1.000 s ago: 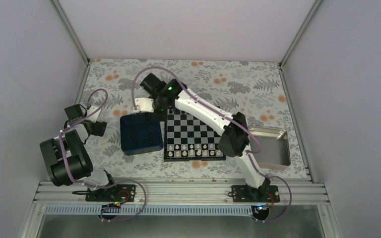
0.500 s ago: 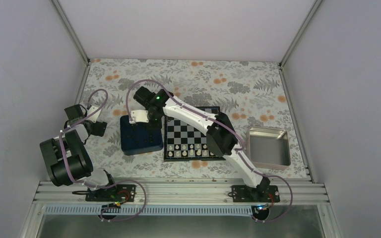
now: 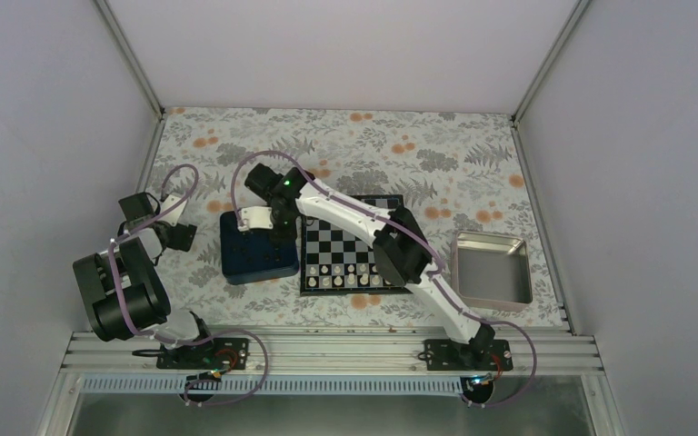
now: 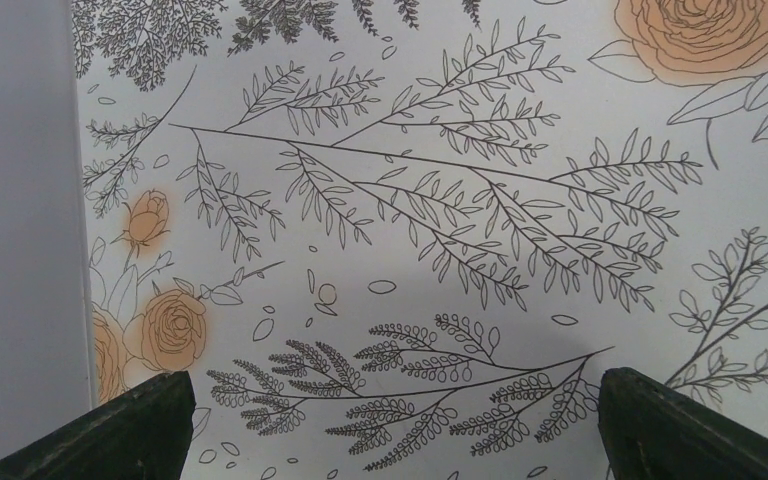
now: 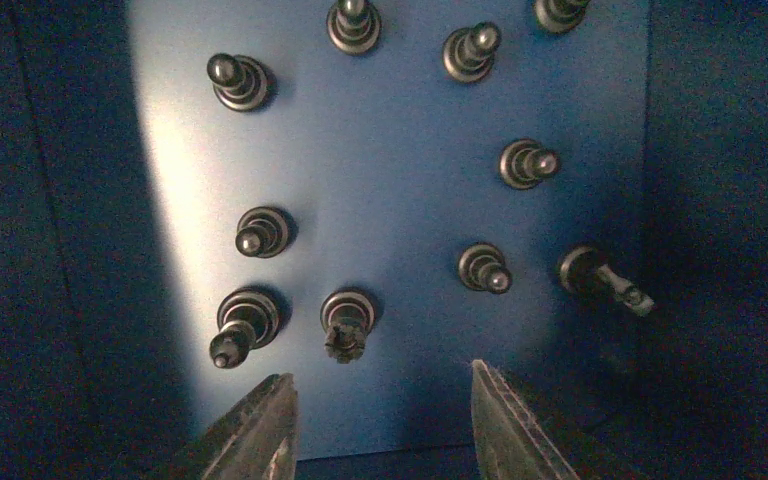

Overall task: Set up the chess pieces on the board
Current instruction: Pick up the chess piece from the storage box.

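Observation:
Several tiny black chess pieces stand on the floor of a dark blue tray (image 5: 390, 200). Among them are a crowned one (image 5: 348, 322), a round-headed one (image 5: 243, 326) and a leaning one (image 5: 602, 280) by the right wall. My right gripper (image 5: 380, 375) hovers just above them, open, with nothing between its fingers; from above it (image 3: 268, 234) is over that tray (image 3: 253, 262). The board (image 3: 336, 238) lies directly right of the tray, partly covered by the right arm. My left gripper (image 4: 392, 385) is wide open over bare cloth, far left (image 3: 177, 234).
Tiny white pieces (image 3: 350, 275) fill the board's two near rows. A silver metal tray (image 3: 491, 270) sits to the right of the board. The table has a floral cloth (image 4: 440, 200) and grey walls on three sides.
The right arm has come down lower over the blue tray, and its jaws have narrowed somewhat. The left arm has not moved.

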{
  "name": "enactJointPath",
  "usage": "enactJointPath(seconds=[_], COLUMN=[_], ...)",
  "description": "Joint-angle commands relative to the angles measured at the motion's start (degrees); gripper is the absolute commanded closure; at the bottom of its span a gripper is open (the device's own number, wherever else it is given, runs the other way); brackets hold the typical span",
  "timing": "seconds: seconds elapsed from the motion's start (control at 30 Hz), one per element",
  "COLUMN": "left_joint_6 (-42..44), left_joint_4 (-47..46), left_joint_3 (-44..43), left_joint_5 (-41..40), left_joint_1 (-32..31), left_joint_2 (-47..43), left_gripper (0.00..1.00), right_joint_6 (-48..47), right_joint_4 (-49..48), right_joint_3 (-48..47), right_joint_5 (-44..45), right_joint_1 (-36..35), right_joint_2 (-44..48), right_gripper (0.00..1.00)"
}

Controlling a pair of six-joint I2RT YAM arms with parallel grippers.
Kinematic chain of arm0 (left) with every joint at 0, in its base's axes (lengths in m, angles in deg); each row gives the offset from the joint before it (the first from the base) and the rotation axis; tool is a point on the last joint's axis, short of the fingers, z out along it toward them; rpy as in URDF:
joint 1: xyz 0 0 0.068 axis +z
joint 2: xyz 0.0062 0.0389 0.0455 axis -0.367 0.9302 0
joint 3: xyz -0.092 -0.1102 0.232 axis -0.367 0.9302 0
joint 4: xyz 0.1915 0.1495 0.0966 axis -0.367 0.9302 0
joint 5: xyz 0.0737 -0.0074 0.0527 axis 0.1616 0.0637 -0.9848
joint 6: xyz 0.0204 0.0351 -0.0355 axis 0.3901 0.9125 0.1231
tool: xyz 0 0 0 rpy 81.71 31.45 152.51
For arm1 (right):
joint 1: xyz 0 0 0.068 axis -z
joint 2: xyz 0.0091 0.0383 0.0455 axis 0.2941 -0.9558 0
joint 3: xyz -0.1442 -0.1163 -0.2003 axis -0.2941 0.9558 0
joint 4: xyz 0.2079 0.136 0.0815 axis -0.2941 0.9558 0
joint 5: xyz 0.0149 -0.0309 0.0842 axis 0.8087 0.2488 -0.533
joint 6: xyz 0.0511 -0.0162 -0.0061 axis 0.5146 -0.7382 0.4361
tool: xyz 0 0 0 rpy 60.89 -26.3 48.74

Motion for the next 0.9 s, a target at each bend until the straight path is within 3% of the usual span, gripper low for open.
enactJointPath(seconds=[0.0,0.6,0.7,0.87], left_joint_6=[0.31,0.60,0.66,0.78], left_joint_4=[-1.05,-1.32,-1.26,-1.16], left_joint_3=[0.51,0.58,0.56,0.53], left_joint_5=[1.29,1.33,1.48,1.68], left_joint_1=[0.19,0.20,0.27,0.25], left_joint_2=[-0.34,0.58,0.66,0.72], left_gripper=[0.00,0.00,0.00,0.00], right_joint_6=[-0.30,-0.21,0.01,0.44], right_joint_4=[-0.50,-2.35,-2.52,-3.25], right_joint_3=[0.61,0.71,0.87,0.89], right_joint_5=[-1.63,-3.51,-3.44,-3.35], right_joint_1=[-0.03,-0.05,-0.03,0.04], right_joint_2=[-1.79,-4.22,-4.36,-3.81], right_gripper=[0.55,0.55,0.60,0.81])
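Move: From the right gripper, the chess piece with the notched top stands about 4 cm below, 1 cm back and 1 cm left. Its neighbours are at the same height: a taller pointed piece 3 cm straight behind it, a pawn 3 cm behind and 3 cm left of it, another pawn some 4 cm ahead and 2 cm left of it. From the left gripper, the notched piece is roughly 30 cm right, 3 cm back and slightly lower. Lower the right gripper nearly straight down into the storage box, a little under 3 cm, easing off as the half-open fingers come down around the head of the notched piece. Drift only about half a centimetre back and left, then start closing the fingers on it, to roughly half the starting gap, without lifting. ##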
